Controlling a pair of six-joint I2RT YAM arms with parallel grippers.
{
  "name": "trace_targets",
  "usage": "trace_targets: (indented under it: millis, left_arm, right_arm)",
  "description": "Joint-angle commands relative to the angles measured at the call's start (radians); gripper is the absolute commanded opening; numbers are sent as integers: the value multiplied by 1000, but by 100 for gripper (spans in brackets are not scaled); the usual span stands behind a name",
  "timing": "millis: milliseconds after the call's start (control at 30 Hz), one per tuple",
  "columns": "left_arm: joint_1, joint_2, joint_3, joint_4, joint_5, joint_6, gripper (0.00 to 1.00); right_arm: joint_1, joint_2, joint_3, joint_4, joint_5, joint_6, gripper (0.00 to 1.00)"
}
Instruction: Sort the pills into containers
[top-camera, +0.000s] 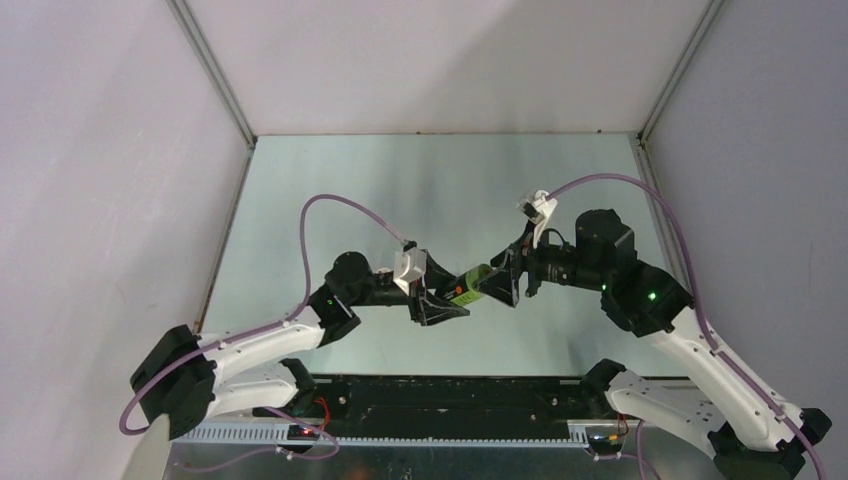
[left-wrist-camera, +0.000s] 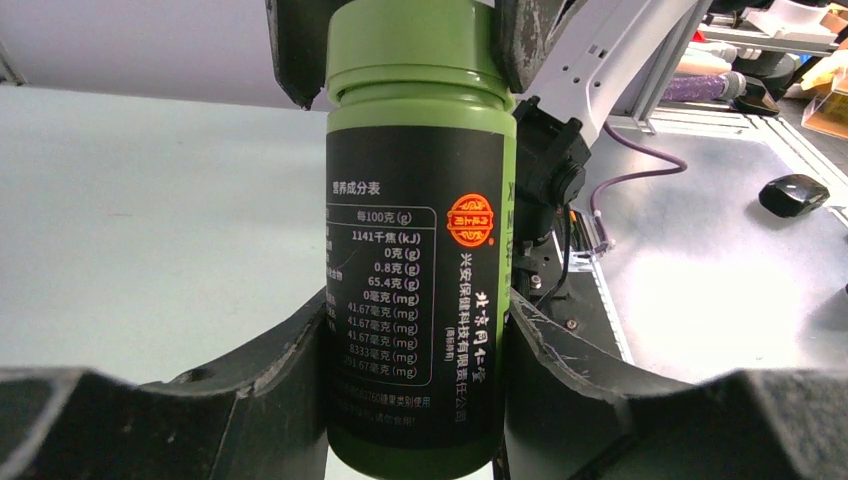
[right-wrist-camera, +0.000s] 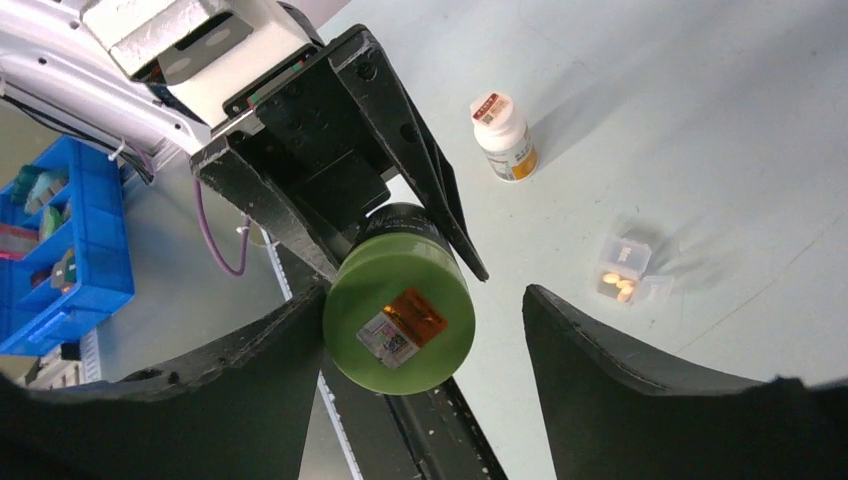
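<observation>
A green pill bottle (left-wrist-camera: 420, 250) with a black label is held above the table, and my left gripper (left-wrist-camera: 417, 330) is shut on its body. Its green cap (right-wrist-camera: 398, 312) points at my right gripper (right-wrist-camera: 425, 300), which is open around it: one finger (right-wrist-camera: 250, 370) touches the cap's side, the other (right-wrist-camera: 620, 380) stands well apart. From above, both grippers meet at the bottle (top-camera: 467, 287) over the table's near middle. The containers (right-wrist-camera: 625, 272), a small translucent pill box, lie on the table with orange pills (right-wrist-camera: 618, 284) in one compartment.
A white pill bottle (right-wrist-camera: 505, 137) with an orange label stands on the table beyond the pill box. Blue bins (right-wrist-camera: 60, 250) sit off the table's side. White enclosure walls (top-camera: 120, 150) surround the table.
</observation>
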Motion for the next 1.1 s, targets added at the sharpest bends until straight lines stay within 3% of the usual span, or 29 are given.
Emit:
trace_targets:
  millis: [0, 333, 600, 800, 867, 1067]
  left_arm:
    - [2, -2, 53, 44, 45, 3, 0]
    - [2, -10, 43, 72, 36, 6, 0]
    - [1, 0, 34, 73, 25, 5, 0]
    - [1, 6, 39, 80, 17, 3, 0]
    - [1, 6, 43, 80, 18, 1, 0]
    - [2, 3, 52, 67, 36, 1, 0]
  right_arm:
    - [1, 25, 8, 59, 77, 51, 74]
    - [-13, 90, 9, 82, 294, 244, 80]
    - [-29, 8, 8, 116, 286, 278, 95]
    - [-45, -61, 8, 78, 84, 112, 97]
    - [-44, -63, 7, 31, -77, 41, 97]
    - [-41, -54, 10, -57, -142, -28, 97]
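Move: The green bottle's lid sits between the right fingertips, about 1 cm left, 1 cm back and 1 cm below that hand's point. On the table some 29 cm below, the clear pill box lies about 4 cm ahead and 5 cm left of the right hand, and the white bottle about 5 cm ahead and 20 cm left. From the left hand, which grips the green bottle, the lid is about 6 cm right, 1 cm ahead and 4 cm up. The lid, already touched by the right fingers, gets another tightening stroke: the right hand sweeps forward across it about 5 cm, turning some 20 degrees clockwise. Then the fingers spread wider and clear it, and the hand rises about 4 cm, swings back and untwists, starting to sink again near where it began. The left hand keeps its grip on the bottle, giving under 1 cm downward before recovering. ##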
